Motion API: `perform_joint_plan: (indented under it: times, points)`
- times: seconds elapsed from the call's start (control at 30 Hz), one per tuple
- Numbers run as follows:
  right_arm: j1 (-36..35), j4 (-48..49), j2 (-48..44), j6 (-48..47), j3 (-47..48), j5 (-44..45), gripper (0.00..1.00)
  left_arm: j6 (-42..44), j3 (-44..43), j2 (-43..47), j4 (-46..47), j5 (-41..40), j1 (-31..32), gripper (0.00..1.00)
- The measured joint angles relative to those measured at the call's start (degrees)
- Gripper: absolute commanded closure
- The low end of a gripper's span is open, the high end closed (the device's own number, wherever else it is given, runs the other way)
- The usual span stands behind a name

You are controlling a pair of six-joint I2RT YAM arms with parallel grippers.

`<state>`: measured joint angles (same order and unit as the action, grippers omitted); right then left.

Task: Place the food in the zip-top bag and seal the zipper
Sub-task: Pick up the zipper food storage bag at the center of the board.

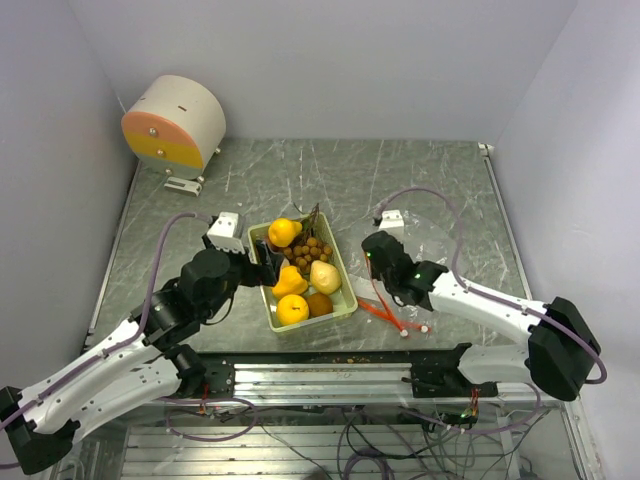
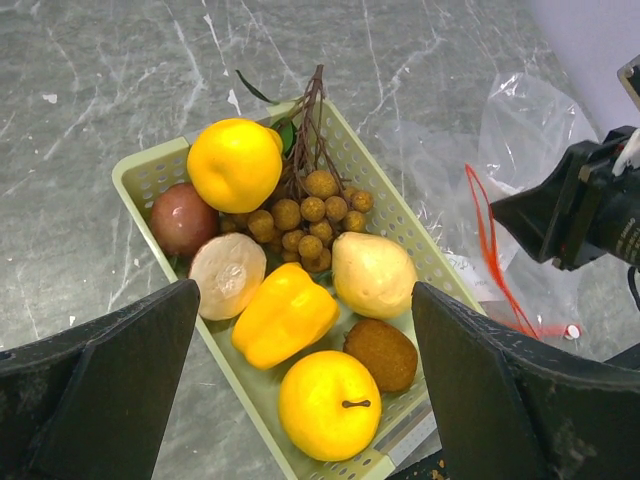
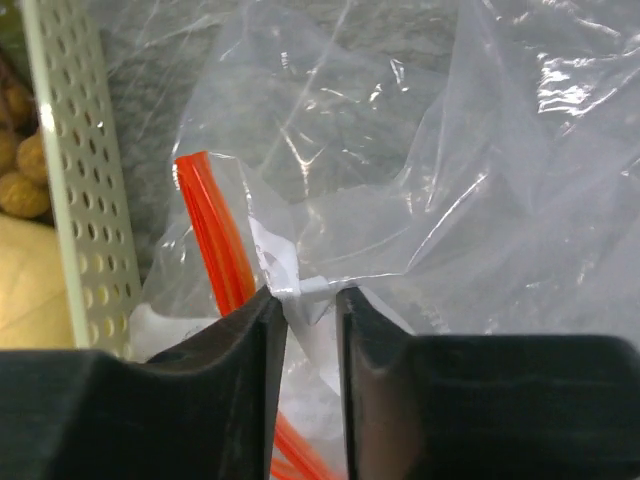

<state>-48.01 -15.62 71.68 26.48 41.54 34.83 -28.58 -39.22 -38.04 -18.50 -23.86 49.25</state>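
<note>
The food lies in a pale green tray [image 2: 140, 172]: a yellow round fruit [image 2: 235, 163], a stemmed yellow fruit [image 2: 330, 403], a pale pear [image 2: 373, 273], a reddish apple [image 2: 184, 218], brown berries [image 2: 305, 220], a yellow pepper [image 2: 283, 313] and a brown kiwi [image 2: 381, 352]. My left gripper [image 2: 305, 392] hangs open over the tray's left side, touching nothing. The clear zip-top bag [image 3: 480, 150] with its red zipper [image 3: 210, 230] lies to the right of the tray. My right gripper [image 3: 311, 300] has closed to a narrow gap on a fold of the bag's film beside the zipper.
A round white, orange and yellow drum [image 1: 175, 122] stands at the back left. Small white blocks sit on my two wrists. Walls close in on both sides. The tray's perforated side [image 3: 75, 200] is just left of the right gripper.
</note>
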Motion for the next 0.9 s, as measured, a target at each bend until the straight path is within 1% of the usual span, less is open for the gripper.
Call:
perform_joint_plan:
  times: [0.03,0.13,0.23,0.37,0.47,0.6,0.73,0.9]
  points:
    - [1.0,0.7,-0.2,-0.2,-0.4,-0.4,1.0,0.0,0.0,0.2,0.0,0.0,0.0,0.01]
    - [3.1,1.7,-1.1,-0.4,-1.6,-1.1,1.0,0.0,0.0,0.6,0.0,0.1,0.0,0.0]
    - [3.3,1.6,-3.0,-0.5,-1.7,-1.6,1.0,0.0,0.2,0.5,0.1,0.4,0.0,0.01]
    - [3.3,0.9,-8.3,-0.5,-0.7,-4.6,1.0,0.1,1.5,0.4,2.0,2.5,0.0,0.02]
    - [3.3,1.0,-13.1,-0.4,1.3,-8.5,1.0,0.2,3.8,0.2,6.7,6.3,0.0,0.01]
    - [3.3,2.1,-16.5,0.4,5.2,-13.5,1.0,0.3,6.3,-2.0,17.5,13.0,0.0,0.02]
    - [3.3,2.8,-16.1,0.8,7.5,-16.5,1.0,0.1,6.2,-8.5,29.1,19.3,0.0,0.04]
    - [3.3,3.2,-14.3,1.0,9.0,-18.1,1.0,-0.9,4.6,-19.0,37.7,24.8,0.0,0.04]
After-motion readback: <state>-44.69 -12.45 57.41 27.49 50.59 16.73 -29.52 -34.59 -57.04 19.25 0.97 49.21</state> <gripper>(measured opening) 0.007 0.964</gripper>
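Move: The bag's edge to be pinched lies right at the right fingertips, barely 1 cm below. Its orange zipper runs back towards the base, its middle about 6 cm back and 2 cm below, level sideways. The food basket's middle is some 17 cm to the hand's left and 2 cm back. From the left hand, that bag edge is about 24 cm right, 6 cm ahead and 14 cm below; the basket's middle is 6 cm right, 1 cm ahead. Right hand pinches the bag beside its zipper, lifts about 15 cm; open left hand moves right towards it. ##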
